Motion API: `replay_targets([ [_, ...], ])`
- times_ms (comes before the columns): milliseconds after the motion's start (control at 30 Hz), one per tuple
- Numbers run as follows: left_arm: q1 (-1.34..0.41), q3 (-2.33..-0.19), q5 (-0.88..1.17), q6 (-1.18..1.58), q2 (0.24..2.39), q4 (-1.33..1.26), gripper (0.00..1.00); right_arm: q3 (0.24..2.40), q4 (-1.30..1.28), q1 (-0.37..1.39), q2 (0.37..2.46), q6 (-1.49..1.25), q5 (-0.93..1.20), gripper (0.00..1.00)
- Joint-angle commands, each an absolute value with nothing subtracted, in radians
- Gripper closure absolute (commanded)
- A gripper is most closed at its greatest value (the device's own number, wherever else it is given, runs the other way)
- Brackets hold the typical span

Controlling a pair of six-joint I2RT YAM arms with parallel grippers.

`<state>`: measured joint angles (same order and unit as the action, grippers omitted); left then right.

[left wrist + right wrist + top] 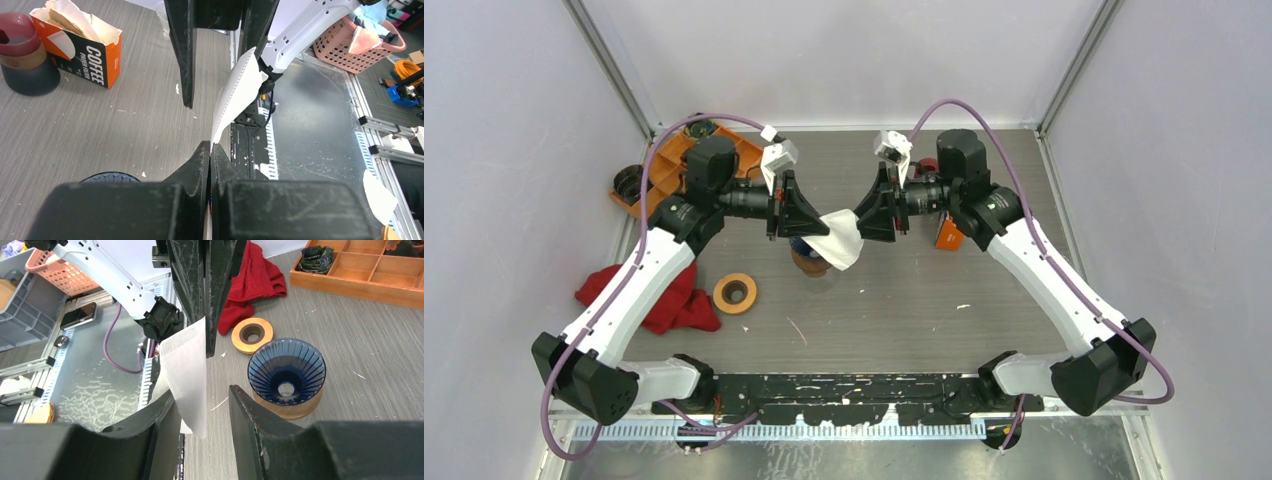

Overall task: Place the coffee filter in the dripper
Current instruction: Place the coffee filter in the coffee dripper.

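Note:
The white paper coffee filter [844,240] hangs in the air between both arms. My left gripper [826,222] is shut on one edge of it; in the left wrist view the filter [237,95] rises from the closed tips of that gripper [210,146]. My right gripper [202,395] is open, and the filter's [187,370] free end dangles between its fingers, close to the left one. The blue ribbed dripper [286,371] sits upright on a wooden base on the table, just below and beside the filter, with nothing in it. From above, the dripper [809,262] is mostly hidden by the filter and the left gripper.
An orange coffee filter box [85,50] and a dark red cup [22,55] stand behind the right arm. A roll of tape and a red cloth [250,285] lie left of the dripper. A wooden compartment tray [659,175] sits at the back left.

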<state>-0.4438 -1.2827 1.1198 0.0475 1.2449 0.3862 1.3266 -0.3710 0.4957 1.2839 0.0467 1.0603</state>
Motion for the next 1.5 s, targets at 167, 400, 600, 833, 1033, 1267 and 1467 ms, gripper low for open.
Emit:
replay_targets([
  [167,-0.443,-1.248,1.172,0.148,1.196,0.199,1.0,1.297,-0.281,0.511,1.286,0.021,1.063,0.56],
  [400,-0.442,-1.229,1.169,0.186,1.185,0.141,1.0,1.273,-0.25,0.512,1.283,0.006,1.068,0.6],
  [600,-0.443,-1.215,1.169,0.22,1.184,0.1,1.0,1.255,-0.219,0.512,1.266,-0.01,1.087,0.72],
  [833,-0.442,-1.213,1.152,0.224,1.197,0.101,1.0,1.256,-0.204,0.512,1.247,-0.023,1.093,0.99],
  [1033,-0.442,-1.216,1.079,0.201,1.201,0.134,0.76,1.249,-0.24,0.513,1.218,-0.015,1.025,0.99],
  [1267,-0.443,-1.215,0.856,0.191,1.175,0.167,0.37,1.312,-0.406,0.518,1.186,0.02,0.798,0.99],
  [1467,-0.456,-1.21,0.599,0.231,1.13,0.195,0.21,1.375,-0.546,0.559,1.168,0.013,0.505,0.99],
])
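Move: The coffee filter is still pinched at its left edge by the left hand. Its middle lies about 3 cm right and 2 cm back of that hand; from the right hand's open fingers it is about 4 cm left, 2 cm back and just below. The dripper stands some 17 cm below both hands and 5 cm ahead, about 3 cm left of the left hand and 10 cm left of the right. The tape roll sits 21 cm left and 2 cm ahead of the left hand. The filter's free right edge is taken by the right hand, which sinks about 1.5 cm and shuts its fingers on the paper while the left keeps its pinch, easing up slightly. The left fingers then open wide and let go, that hand swinging forward about 4 cm and turning 15 degrees counter-clockwise; the right draws the filter forward and right some 2 cm, turning clockwise. ##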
